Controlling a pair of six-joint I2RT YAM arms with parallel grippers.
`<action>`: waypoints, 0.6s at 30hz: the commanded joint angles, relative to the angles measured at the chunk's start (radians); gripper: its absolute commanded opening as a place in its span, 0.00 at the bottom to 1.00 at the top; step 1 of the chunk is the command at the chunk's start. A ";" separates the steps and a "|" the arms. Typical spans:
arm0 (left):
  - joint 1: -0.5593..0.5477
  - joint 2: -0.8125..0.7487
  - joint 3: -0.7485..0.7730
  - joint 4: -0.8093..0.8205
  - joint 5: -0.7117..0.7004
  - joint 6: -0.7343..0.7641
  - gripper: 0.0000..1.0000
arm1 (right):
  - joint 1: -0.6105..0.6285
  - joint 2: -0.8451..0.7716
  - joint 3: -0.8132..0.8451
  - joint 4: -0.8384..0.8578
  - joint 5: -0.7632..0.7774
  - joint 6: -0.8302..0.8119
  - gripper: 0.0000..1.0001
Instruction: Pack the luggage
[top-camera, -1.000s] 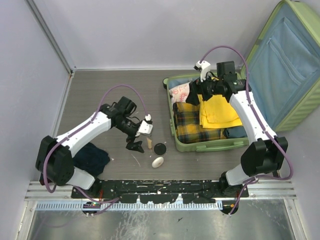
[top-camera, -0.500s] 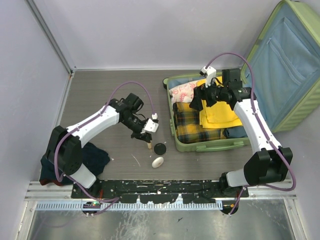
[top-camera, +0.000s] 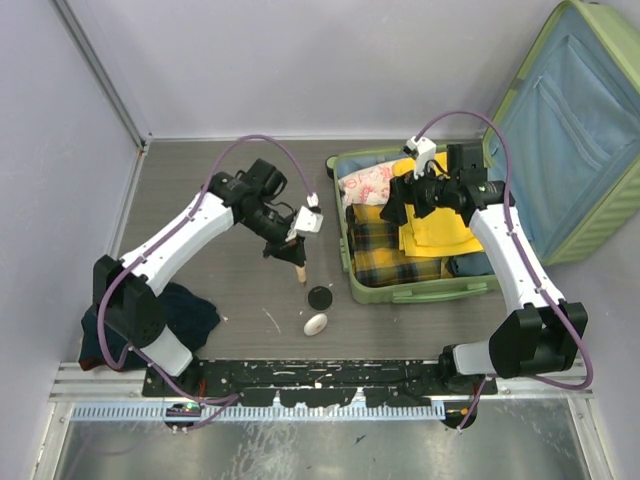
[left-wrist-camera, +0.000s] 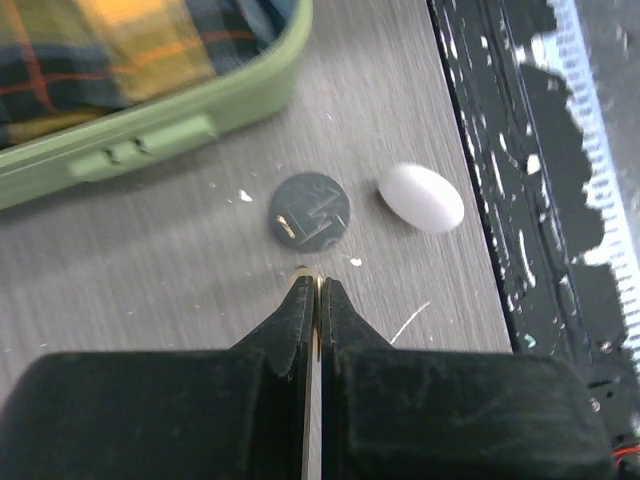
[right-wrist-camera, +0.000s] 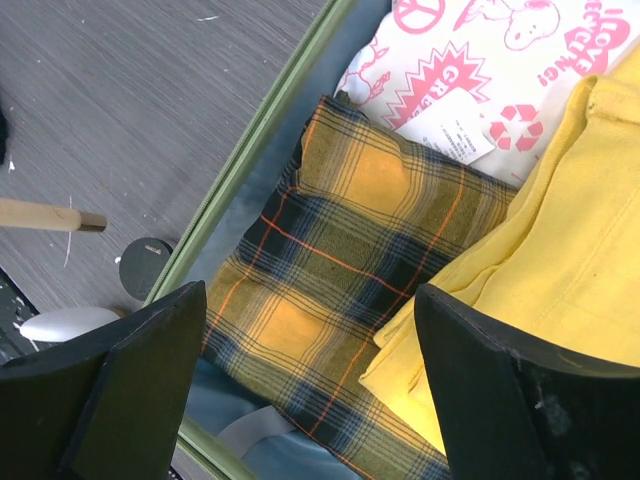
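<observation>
The luggage (top-camera: 416, 290), a light-green hard-shell suitcase, lies open at the right with its blue-lined lid (top-camera: 590, 130) propped up. Inside lie a plaid cloth (right-wrist-camera: 340, 250), a yellow garment (right-wrist-camera: 560, 290) and a pink-printed white pouch (right-wrist-camera: 470, 60). My right gripper (right-wrist-camera: 310, 300) hangs open over the plaid cloth, holding nothing. Left of the suitcase, my left gripper (top-camera: 292, 248) is shut on a beige tube (top-camera: 299, 270), lifted off the table with its end pointing down. In the left wrist view only the tube's pale tip (left-wrist-camera: 300, 272) shows between the shut fingers.
A black round disc (top-camera: 320, 297) and a white oval object (top-camera: 316, 324) lie on the table near the suitcase's front left corner. A dark navy cloth (top-camera: 185, 315) is bunched beside the left arm's base. Grey walls close the left and back sides.
My left gripper has shut on the beige tube and raised it off the table, moving back and right. The right gripper has drifted slightly right over the suitcase, still open.
</observation>
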 joint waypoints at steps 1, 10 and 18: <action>0.012 0.051 0.232 0.025 0.092 -0.332 0.00 | -0.034 -0.056 -0.016 0.064 -0.028 0.050 0.89; -0.022 0.257 0.497 0.281 0.192 -0.963 0.00 | -0.119 -0.056 -0.027 0.079 -0.041 0.118 0.89; -0.051 0.395 0.588 0.373 0.147 -1.111 0.00 | -0.153 -0.070 -0.053 0.064 -0.047 0.132 0.88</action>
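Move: My left hand already holds the tan stick off the table. The plaid shirt in the suitcase, which it is heading for, lies about 20 cm to its right, 10 cm ahead and 9 cm below. The black disc is some 4 cm right, 2 cm back and 12 cm down, with the white oval about 6 cm nearer me than the disc. From my empty right hand the plaid shirt is level ahead, 3 cm left and 14 cm below. With the stick still pinched, I swing my left hand about 11 cm right and 7 cm forward towards the plaid shirt, rising nearly 10 cm to clear the suitcase's left rim, then sinking about 3 cm, the wrist turning some 40 degrees, partly counter-clockwise. My open right hand backs off right, turning slightly clockwise. ##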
